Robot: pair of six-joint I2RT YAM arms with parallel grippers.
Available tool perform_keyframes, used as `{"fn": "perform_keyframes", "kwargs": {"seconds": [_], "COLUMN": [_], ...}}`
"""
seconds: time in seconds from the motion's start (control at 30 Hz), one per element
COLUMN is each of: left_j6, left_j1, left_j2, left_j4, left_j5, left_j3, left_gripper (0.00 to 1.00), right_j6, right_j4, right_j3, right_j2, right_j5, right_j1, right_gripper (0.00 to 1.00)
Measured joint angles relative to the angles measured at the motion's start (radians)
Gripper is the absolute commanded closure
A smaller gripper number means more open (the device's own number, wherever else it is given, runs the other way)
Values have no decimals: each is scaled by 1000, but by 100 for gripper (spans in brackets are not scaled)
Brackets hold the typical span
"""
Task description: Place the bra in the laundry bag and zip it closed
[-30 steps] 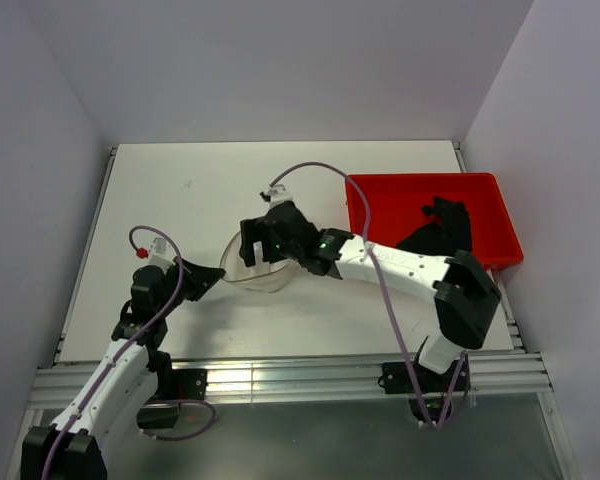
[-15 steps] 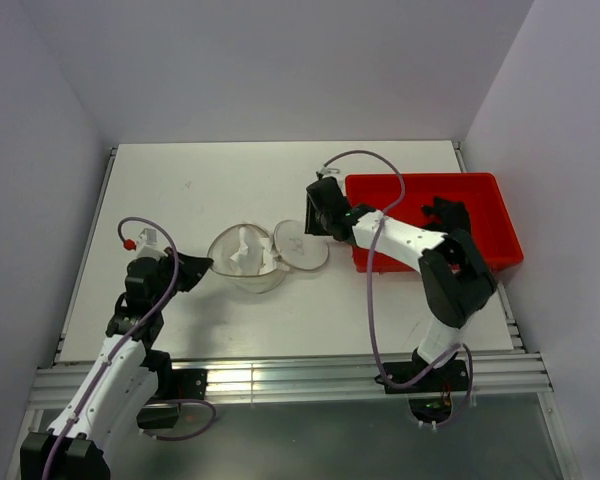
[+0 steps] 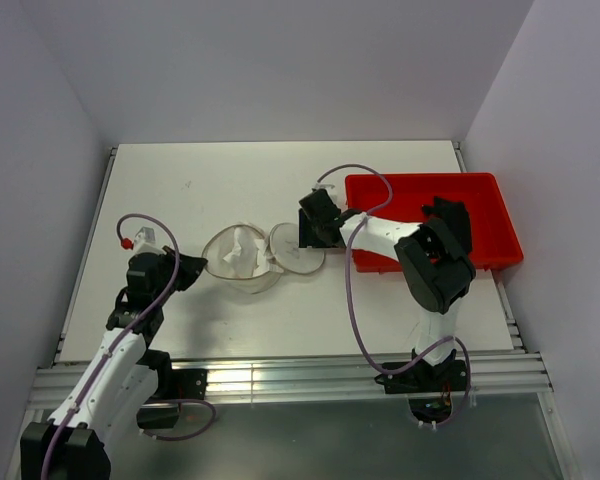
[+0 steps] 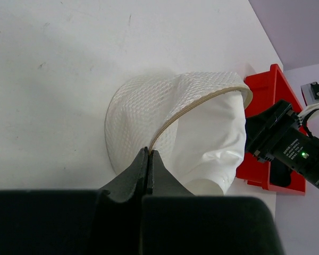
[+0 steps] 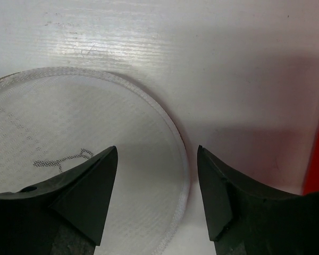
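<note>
The white mesh laundry bag (image 3: 238, 272) lies on the table with its mouth open. A white bra (image 3: 242, 250) sits inside it, and shows in the left wrist view (image 4: 215, 138) too. The round zip lid (image 3: 298, 248) lies flat to the right of the bag, with its black mark (image 5: 61, 159) facing up. My left gripper (image 3: 202, 268) is shut on the bag's tan rim (image 4: 191, 106) at the bag's left side. My right gripper (image 3: 307, 232) is open and empty, with its fingers either side of the lid's right edge (image 5: 178, 154).
A red plastic bin (image 3: 485, 190) stands at the right of the table with dark clothing (image 3: 442, 225) in it. Its corner (image 4: 266, 101) is just to the right of the lid. The right arm's forearm (image 3: 375, 232) lies along the bin's front left. White walls enclose the table.
My right gripper has left the bag's mouth and swung right toward the bin. It then came down over the lid's right edge. The bra now shows inside the bag. The left gripper kept its hold.
</note>
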Motion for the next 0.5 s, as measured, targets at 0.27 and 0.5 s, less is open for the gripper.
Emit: {"fn": "perform_keyframes", "kwargs": {"seconds": [0.27,0.5], "left_j6": [-3,-9], "left_j1": [0,0], "left_j2": [30,31], "left_j4": [24,34], "left_j5": [47,72], "left_j3": [13,40], "left_gripper": [100,100], "right_j6": [46,78], "right_j4": [104,237], "right_j3": [-76,-191], "right_j2": [-2,-64], "right_j5": [-55,-70], "right_j1": [-11,-24], "right_gripper": [94,100]}}
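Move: The lid of the laundry bag lies under the right hand's open fingers, its middle about 4 cm to the left, level fore and aft and some 2 cm below; its right rim is almost between the fingers. The bra, in the bag's mouth, is some 16 cm left and 1 cm back. The red bin's middle is about 26 cm right and 6 cm ahead. From the left hand, the lid is some 19 cm right, 3 cm ahead and 10 cm below. Right fingers dip about 1 cm and pinch the lid's right rim; left hand raises its held rim 2 cm. ##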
